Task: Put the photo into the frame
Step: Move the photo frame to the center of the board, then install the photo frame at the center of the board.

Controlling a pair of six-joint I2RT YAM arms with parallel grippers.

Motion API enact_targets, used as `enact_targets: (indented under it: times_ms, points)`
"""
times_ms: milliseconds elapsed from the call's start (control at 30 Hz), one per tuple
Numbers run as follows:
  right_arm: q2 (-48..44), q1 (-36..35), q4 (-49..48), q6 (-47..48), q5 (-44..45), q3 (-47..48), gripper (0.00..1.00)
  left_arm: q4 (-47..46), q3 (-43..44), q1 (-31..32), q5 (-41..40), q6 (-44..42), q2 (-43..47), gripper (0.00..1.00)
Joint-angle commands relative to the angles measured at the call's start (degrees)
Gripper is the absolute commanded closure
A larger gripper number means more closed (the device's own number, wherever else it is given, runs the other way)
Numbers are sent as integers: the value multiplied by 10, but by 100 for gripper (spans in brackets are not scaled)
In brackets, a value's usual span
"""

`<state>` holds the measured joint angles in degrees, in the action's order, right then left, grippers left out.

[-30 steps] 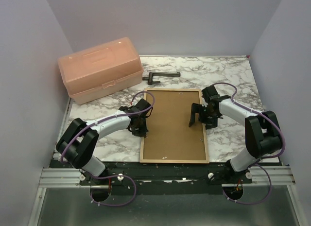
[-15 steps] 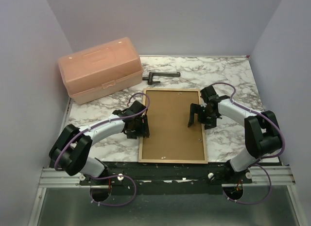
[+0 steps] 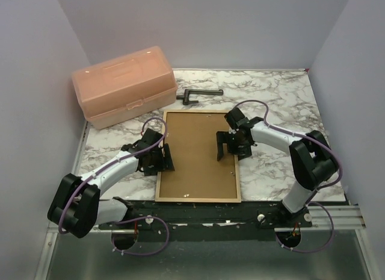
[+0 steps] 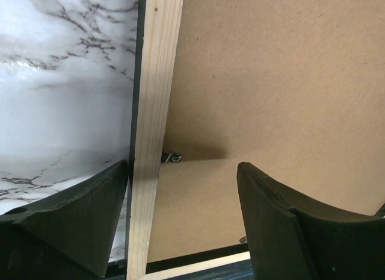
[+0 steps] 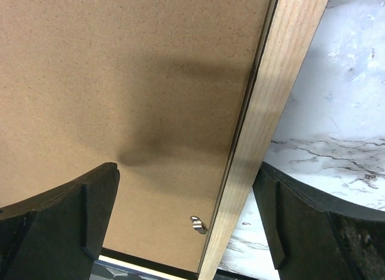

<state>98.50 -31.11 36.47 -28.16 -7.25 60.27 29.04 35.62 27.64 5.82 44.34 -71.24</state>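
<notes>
The frame [image 3: 198,199] lies flat on the marble table with its tan wood side up, and a brown backing board [image 3: 195,156] fills it. The photo is hidden. My left gripper [image 3: 158,161] is open and straddles the frame's left rail [image 4: 153,111], one finger outside over the marble and one over the board [image 4: 271,81]. My right gripper [image 3: 230,150] is open and straddles the right rail [image 5: 271,111] in the same way. Small metal clips [image 5: 197,224] sit at the board's edge. Neither gripper [image 4: 182,168] [image 5: 186,168] holds anything.
A pink plastic box [image 3: 123,86] stands at the back left. A dark L-shaped piece [image 3: 198,94] lies just behind the frame. Grey walls close in on three sides, and the frame's near edge rests by the table's front edge.
The left gripper has opened from shut. The frame and both grippers have shifted left across the table.
</notes>
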Motion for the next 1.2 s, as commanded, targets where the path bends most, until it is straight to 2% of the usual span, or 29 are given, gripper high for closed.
enact_targets:
  times_ms: [0,200,433,567,800,1000,1167]
  points:
    - [11,-21,-15,-33,-6,-47,0,4,-18,-2,20,-4,18,25]
    - [-67,-22,7,-46,-2,-101,0,8,-17,-1,17,-10,9,24]
    - [-103,-39,46,-61,33,-121,0,9,-20,-2,18,-11,9,24]
    - [-109,-47,51,-68,52,-126,9,6,-25,-1,17,-10,8,24]
    - [-97,-59,59,-79,102,-119,33,4,-28,-1,16,-11,8,24]
    - [-87,-62,70,-80,129,-100,77,1,-27,-1,17,-14,2,24]
    - [-83,-62,70,-82,153,-94,99,-1,-26,-2,20,-19,0,24]
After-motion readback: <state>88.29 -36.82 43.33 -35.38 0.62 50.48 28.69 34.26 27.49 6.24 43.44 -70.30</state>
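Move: The right hand's open fingers straddle the photo frame's right rail; the stretch they will shut on lies about 7 cm back and 3 cm right, roughly level. A small metal tab sits beside that stretch, some 6 cm back and 2 cm right of this hand, and the backing board's middle is about 8 cm left and 2 cm back. From the left hand, that stretch is some 22 cm right and 2 cm back. The open right hand slides back about 6 cm, easing right some 3 cm, and closes, pinching the right rail. ##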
